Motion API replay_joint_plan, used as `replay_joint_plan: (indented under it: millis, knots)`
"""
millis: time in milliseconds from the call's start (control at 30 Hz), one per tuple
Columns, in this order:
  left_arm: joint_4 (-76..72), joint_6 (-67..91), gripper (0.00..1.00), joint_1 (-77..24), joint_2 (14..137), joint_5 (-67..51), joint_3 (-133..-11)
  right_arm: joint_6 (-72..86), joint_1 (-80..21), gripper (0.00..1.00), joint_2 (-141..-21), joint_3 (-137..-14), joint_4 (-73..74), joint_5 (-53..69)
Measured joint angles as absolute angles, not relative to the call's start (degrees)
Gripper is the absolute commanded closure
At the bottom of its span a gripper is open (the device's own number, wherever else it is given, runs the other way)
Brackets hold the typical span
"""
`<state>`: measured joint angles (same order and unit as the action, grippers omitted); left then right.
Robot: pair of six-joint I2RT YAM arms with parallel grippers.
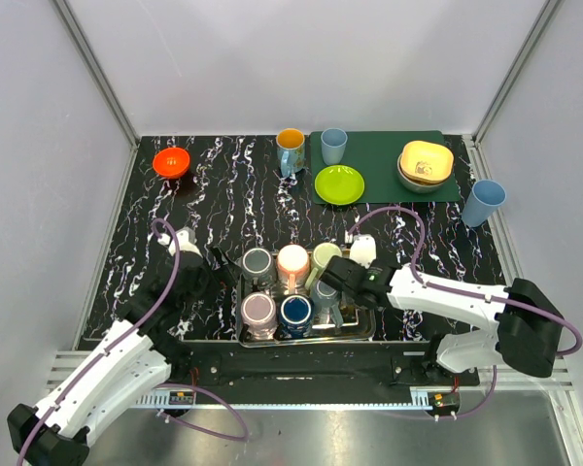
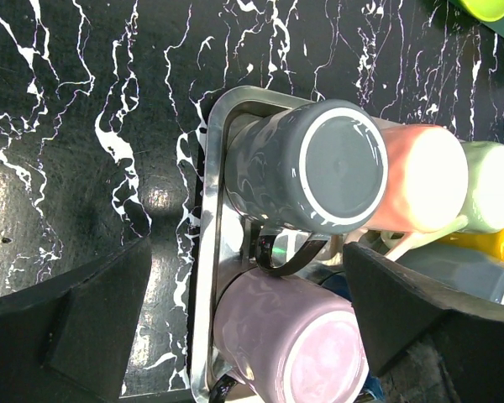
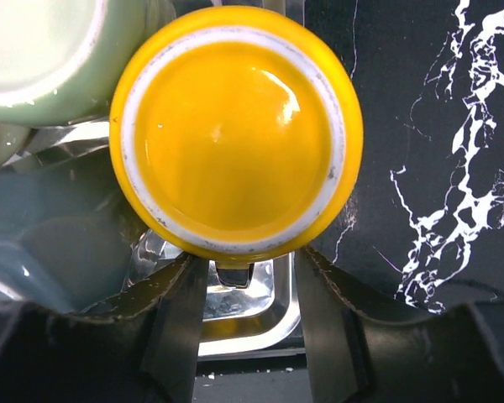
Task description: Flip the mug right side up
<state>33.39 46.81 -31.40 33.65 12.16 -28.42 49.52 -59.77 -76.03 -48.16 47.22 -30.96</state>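
Note:
A yellow mug (image 3: 235, 126) stands upside down at the right end of the steel tray (image 3: 244, 323), its base facing the right wrist camera. My right gripper (image 3: 250, 269) straddles its dark handle (image 3: 235, 279), with a gap showing on both sides; the fingertips are hidden under the mug's edge. In the top view this gripper (image 1: 332, 275) covers the yellow mug. My left gripper (image 2: 248, 327) is wide open over the tray's left edge, with an upside-down purple mug (image 2: 294, 344) in the tray beyond its empty fingers, untouched.
Several more upside-down mugs fill the tray (image 1: 360, 333): grey (image 1: 257, 262), peach (image 1: 292, 260), pale green (image 1: 325, 255), dark blue (image 1: 296, 311). Further back are an orange bowl (image 1: 171, 161), upright cups (image 1: 291, 150) (image 1: 333, 146), a green plate (image 1: 339, 184), stacked bowls (image 1: 426, 162) and a blue cup (image 1: 484, 202).

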Motion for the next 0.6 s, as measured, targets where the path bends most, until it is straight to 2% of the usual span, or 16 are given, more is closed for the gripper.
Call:
replay_joint_plan:
  millis: [333,467,500,600]
  knots:
    - [33.39,46.81,0.03,-31.4,34.26,12.16,-28.42,48.38,-58.43,0.68,-76.58,-46.33,42.94,-31.05]
    - [33.39,46.83,0.03,-31.4,34.26,12.16,-28.42,48.62,-58.37,0.84,-77.21,-45.45,42.02,-31.03]
    - [33.39,46.83,0.03,-31.4,34.26,12.16,-28.42,48.69,-58.35,0.98,-77.19,-45.3,41.82,-31.09]
    - [33.39,46.83,0.03,-31.4,34.26,12.16,-28.42,49.23,-58.33,1.0,-76.86,-45.28,41.58,-31.09]
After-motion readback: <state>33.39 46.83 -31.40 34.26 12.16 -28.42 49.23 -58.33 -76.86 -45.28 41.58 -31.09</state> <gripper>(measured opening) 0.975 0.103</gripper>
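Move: The yellow mug stands upside down in the tray with its handle turned back between my open right fingers; its middle is about 5 cm ahead of my right hand, neither left nor right, and roughly 2 cm lower. The grey-blue mug is some 7 cm to the left of that hand and 3 cm ahead, the green mug about 7 cm left and 10 cm ahead. From my left hand the yellow mug lies about 29 cm right, 2 cm back and 6 cm below. I sink my right hand a little over 1 cm down the near side of the upturned yellow mug, after easing nearly 1 cm forward towards it. All the while I close the half-open fingers until they pinch the handle from left and right, the wrist keeping its slant. ##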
